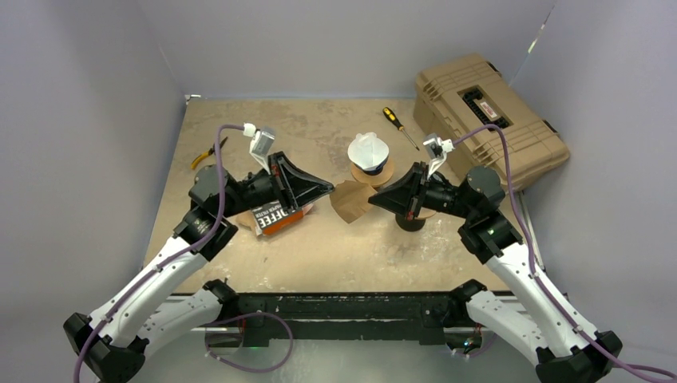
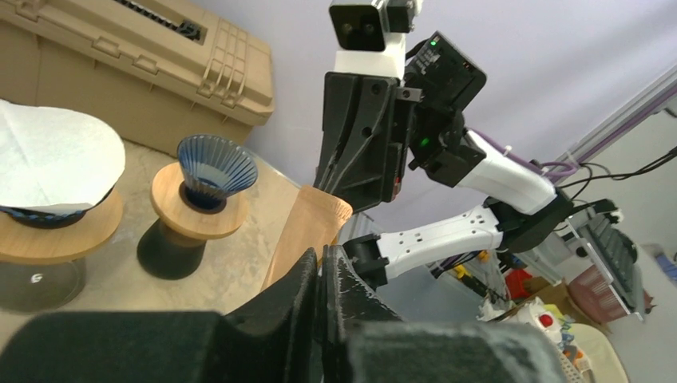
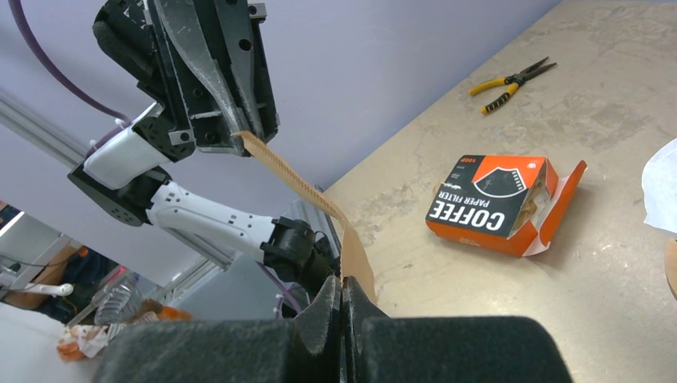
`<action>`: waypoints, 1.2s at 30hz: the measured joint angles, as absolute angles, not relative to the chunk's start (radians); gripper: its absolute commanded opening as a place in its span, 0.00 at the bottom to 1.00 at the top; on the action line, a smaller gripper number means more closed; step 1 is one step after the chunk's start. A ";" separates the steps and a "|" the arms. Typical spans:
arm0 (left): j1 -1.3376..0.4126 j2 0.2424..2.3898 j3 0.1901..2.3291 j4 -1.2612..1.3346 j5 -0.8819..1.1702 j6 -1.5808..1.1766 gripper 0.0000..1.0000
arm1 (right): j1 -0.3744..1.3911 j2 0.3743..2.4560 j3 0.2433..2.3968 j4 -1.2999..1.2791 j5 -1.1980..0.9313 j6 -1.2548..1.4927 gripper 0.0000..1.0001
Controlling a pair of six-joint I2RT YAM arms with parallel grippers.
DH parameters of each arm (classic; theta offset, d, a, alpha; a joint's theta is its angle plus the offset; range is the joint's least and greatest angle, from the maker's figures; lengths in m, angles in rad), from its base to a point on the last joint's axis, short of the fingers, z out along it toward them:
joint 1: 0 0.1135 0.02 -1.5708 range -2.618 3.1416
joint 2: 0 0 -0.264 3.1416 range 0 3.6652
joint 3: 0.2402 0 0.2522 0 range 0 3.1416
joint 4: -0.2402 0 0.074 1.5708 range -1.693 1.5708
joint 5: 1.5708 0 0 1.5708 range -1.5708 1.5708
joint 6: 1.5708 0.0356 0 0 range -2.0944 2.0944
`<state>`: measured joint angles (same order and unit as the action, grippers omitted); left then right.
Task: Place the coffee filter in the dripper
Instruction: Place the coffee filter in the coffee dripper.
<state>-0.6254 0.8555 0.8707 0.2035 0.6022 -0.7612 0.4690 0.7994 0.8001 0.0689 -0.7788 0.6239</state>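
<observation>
A brown paper coffee filter (image 1: 351,201) hangs in the air between my two grippers at the table's middle. My left gripper (image 1: 330,190) is shut on its left edge, and my right gripper (image 1: 373,199) is shut on its right edge. The left wrist view has the filter (image 2: 307,231) rising from my left gripper (image 2: 323,254) toward the other arm. In the right wrist view the filter (image 3: 295,179) stretches as a strip from my right gripper (image 3: 341,281). An empty blue ribbed dripper (image 2: 214,163) on a wooden ring stands beyond it; from the top, my right arm mostly hides it.
A second dripper (image 1: 369,152) lined with a white filter stands behind the held filter. An open orange coffee filter box (image 1: 275,217) lies under my left arm. Yellow pliers (image 1: 209,152), a screwdriver (image 1: 399,126) and a tan toolbox (image 1: 487,112) lie at the back.
</observation>
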 measured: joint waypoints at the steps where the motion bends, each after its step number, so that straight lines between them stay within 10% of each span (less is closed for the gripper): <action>1: -0.624 0.856 0.876 0.181 0.601 -0.749 0.13 | 0.469 0.799 0.800 0.068 -0.779 0.626 0.00; 17: -0.624 0.881 0.976 -0.045 0.464 -0.644 0.37 | 0.469 0.799 0.800 0.068 -0.778 0.637 0.00; 36: -0.624 0.926 0.984 -0.033 0.435 -0.617 0.40 | 0.469 0.806 0.800 0.068 -0.782 0.648 0.00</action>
<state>-0.6239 0.9257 0.9844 -0.0330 0.4351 -0.6170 0.4690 0.8059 0.8001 0.0685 -0.7818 0.6479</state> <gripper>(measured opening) 0.390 0.005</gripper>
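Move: My left hand is shut on the edge of the coffee filter. The filter's middle lies about 5 cm to its right and 4 cm lower, nearly level fore and aft. From that hand the empty dripper stands some 10 cm ahead, 23 cm right and 18 cm below, and the filled dripper 20 cm ahead and 12 cm right. My right hand pinches the filter's other side, with its middle about 5 cm to the left. I open my left fingers to a bit under half and let go of the filter's edge, then swing the hand about 4 cm forward and some 2 cm down, turning it roughly 15 degrees counter-clockwise with a slight roll. After drifting a little left, it edges back right, its spread fingertips close at the paper's edge. My right hand stays put and keeps its pinch. ##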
